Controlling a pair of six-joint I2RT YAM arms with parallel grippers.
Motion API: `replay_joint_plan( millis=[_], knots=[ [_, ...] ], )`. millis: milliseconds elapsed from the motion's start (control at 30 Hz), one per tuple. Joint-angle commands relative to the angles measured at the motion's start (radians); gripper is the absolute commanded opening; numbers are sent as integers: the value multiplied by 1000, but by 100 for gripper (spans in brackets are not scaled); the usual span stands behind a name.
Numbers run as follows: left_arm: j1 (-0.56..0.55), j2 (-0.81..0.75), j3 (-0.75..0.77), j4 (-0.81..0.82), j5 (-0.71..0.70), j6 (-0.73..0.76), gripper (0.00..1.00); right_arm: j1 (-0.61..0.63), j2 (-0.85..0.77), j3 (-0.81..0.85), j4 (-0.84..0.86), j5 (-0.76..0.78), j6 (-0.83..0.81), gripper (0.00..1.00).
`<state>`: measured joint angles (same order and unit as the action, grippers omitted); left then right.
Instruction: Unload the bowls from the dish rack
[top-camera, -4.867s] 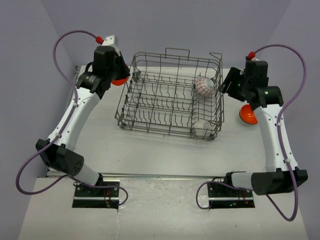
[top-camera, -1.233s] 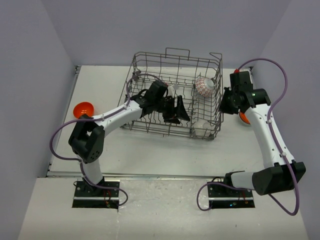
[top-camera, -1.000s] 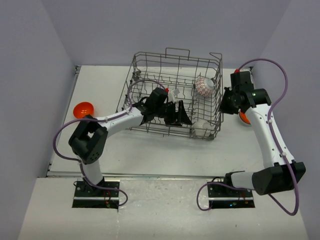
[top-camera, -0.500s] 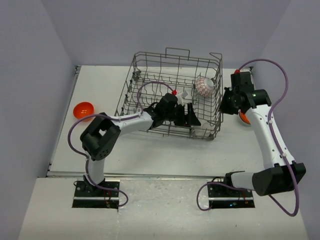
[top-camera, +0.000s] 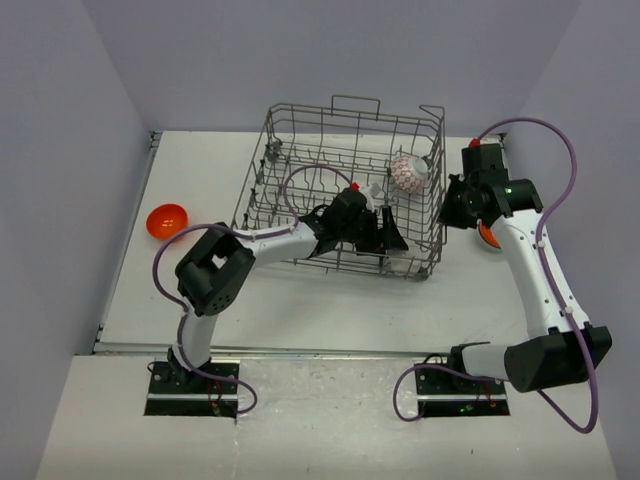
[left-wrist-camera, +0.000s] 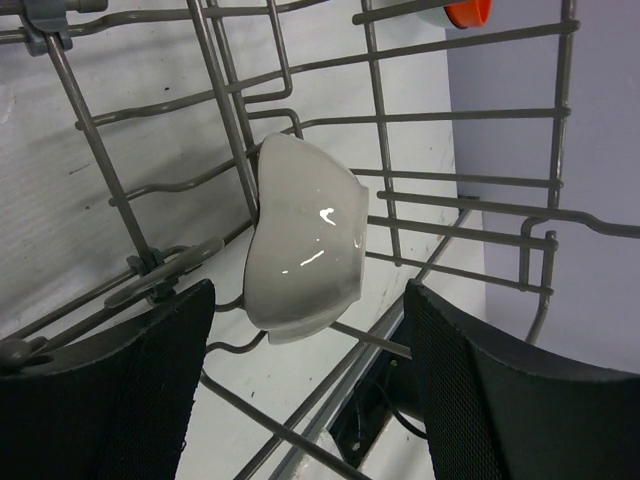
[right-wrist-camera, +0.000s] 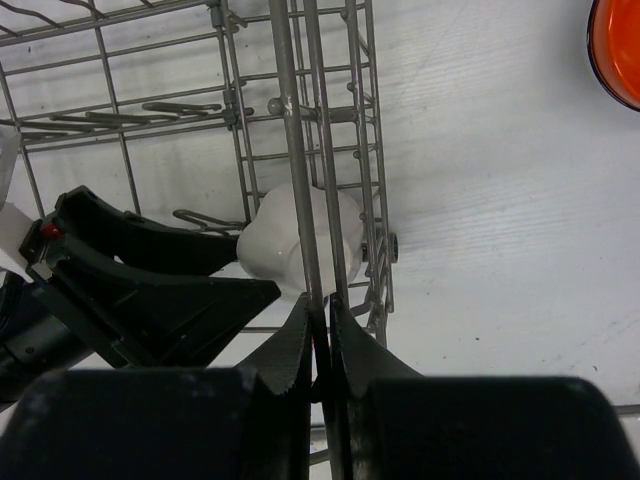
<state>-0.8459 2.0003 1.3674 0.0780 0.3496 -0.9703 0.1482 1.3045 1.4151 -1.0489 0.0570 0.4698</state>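
Observation:
The grey wire dish rack stands mid-table. A plain white bowl rests on edge between its tines at the near right corner. My left gripper is open just short of it, one finger on each side, neither touching. From above, the left gripper partly hides that bowl. A white bowl with red pattern sits at the rack's right side. My right gripper is shut on the dish rack's right rim wire; the white bowl lies below it.
One orange bowl sits on the table far left of the rack. Another orange bowl lies on the table right of the rack, partly behind the right arm. Grey walls enclose the table.
My left arm has reached further right inside the rack, bringing its open gripper up to the white bowl. The right gripper has stayed on the rim.

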Motion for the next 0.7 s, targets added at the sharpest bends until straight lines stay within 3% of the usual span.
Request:
replay_joint_plan(
  millis=[0,300,467,667],
  knots=[
    [-5,55,68,35,-6,-21,77,-1,-37,21,26,-23,21,0],
    [-10,51,65,112,21,-45,69,-1,-37,21,23,-22,18,0],
    [-12,12,-1,265,28,-108,55,-1,-39,19,23,-19,18,0],
    [-13,0,10,273,46,-136,51,-1,-31,31,23,-19,16,0]
  ],
)
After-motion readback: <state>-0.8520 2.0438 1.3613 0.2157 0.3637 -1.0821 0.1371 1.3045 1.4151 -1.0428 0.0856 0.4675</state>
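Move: The white bowl I'm going for sits in the rack's front right corner, about 4 cm right of my left hand, 1 cm back and 4 cm lower. The red-patterned bowl stands some 19 cm ahead of that hand and 5 cm right; the orange bowl outside the rack lies roughly 20 cm right, 4 cm ahead. From my right hand the white bowl is about 5 cm left, 2 cm back and 14 cm below. I bring the fingers of my left hand in around the white bowl, closing them from wide to about half open while the hand eases some 2 cm right towards it, dipping slightly and coming back up. The fingertips tilt up about 5 degrees. My right hand keeps its pinch on the rack's right rim and drifts barely 1 cm right. ##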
